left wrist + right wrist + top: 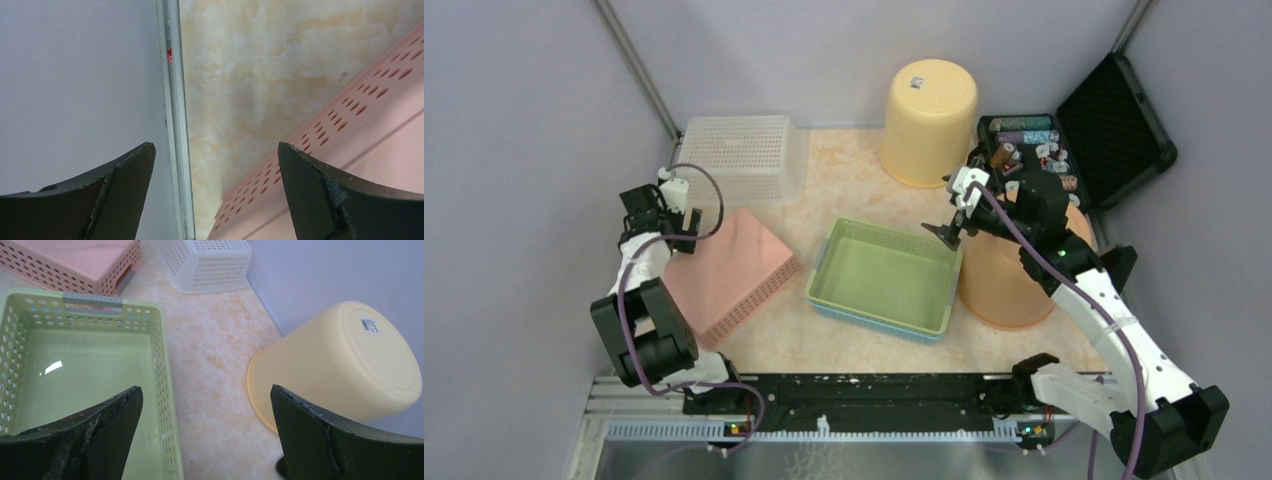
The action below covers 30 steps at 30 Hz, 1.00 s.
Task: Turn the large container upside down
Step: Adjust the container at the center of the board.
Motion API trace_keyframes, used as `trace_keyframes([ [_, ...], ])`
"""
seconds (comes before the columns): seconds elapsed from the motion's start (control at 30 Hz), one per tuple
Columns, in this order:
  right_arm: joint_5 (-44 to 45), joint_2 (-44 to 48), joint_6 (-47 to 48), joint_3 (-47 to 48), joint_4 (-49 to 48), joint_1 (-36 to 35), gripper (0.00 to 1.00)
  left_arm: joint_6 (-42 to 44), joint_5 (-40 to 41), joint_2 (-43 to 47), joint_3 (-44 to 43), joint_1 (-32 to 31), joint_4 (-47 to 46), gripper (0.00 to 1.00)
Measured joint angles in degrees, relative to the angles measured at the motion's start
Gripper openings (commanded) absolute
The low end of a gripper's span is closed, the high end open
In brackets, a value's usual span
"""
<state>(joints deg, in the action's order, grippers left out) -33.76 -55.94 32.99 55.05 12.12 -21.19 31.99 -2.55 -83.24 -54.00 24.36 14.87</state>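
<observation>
The large container is a pale green perforated basket (886,275) standing upright and empty in the middle of the table, also seen in the right wrist view (85,370). My right gripper (947,235) hangs open high above its far right corner, fingers spread over the basket's right wall and the bare tabletop beside it (205,389). It holds nothing. My left gripper (679,218) is open at the left wall, over the far left corner of a pink basket (350,115), with nothing between its fingers (215,145).
The pink basket (724,270) lies upside down left of the green one. An upturned white basket (744,155) sits at the back left, an upturned yellow bucket (929,120) at the back, an orange bucket (999,285) under my right arm. An open black case (1114,120) stands at the right.
</observation>
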Motion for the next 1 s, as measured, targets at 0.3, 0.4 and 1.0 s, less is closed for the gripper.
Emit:
trace_keyframes([
  [0.3,-0.2,-0.1,0.0,0.0,-0.1,0.0,0.99,3.3,1.1,10.5,1.9,0.8,2.3,0.99],
  [0.4,-0.2,-0.1,0.0,0.0,-0.2,0.0,0.99,3.5,-2.3,12.8,0.4,0.8,4.6,0.99],
  [1.0,-0.1,-0.1,0.0,0.0,-0.1,0.0,0.99,22.0,-36.5,21.6,-1.3,-25.8,27.4,0.99],
])
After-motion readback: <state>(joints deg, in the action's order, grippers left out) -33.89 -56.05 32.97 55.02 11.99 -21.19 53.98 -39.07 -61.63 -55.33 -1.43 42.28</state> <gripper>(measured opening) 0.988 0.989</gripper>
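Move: The green container, nested on the blue one at the board's centre, lies about 57 cm to the right of the left hand, 8 cm nearer the base and a few centimetres lower. The upturned pink container is only some 13 cm right and 8 cm back; the white one stands about 23 cm ahead and 13 cm right. From the right hand, the green container lies roughly 14 cm left, 3 cm back and 24 cm below. Towards the green container's left end, the left hand first backs off a couple of centimetres and lifts from beside the pink container's far left side, then sweeps about 26 cm right, over the pink container, also drawing back, and ends some 8 cm higher. The wrist swings about 65 degrees clockwise; the fingers stay wide open and empty. ##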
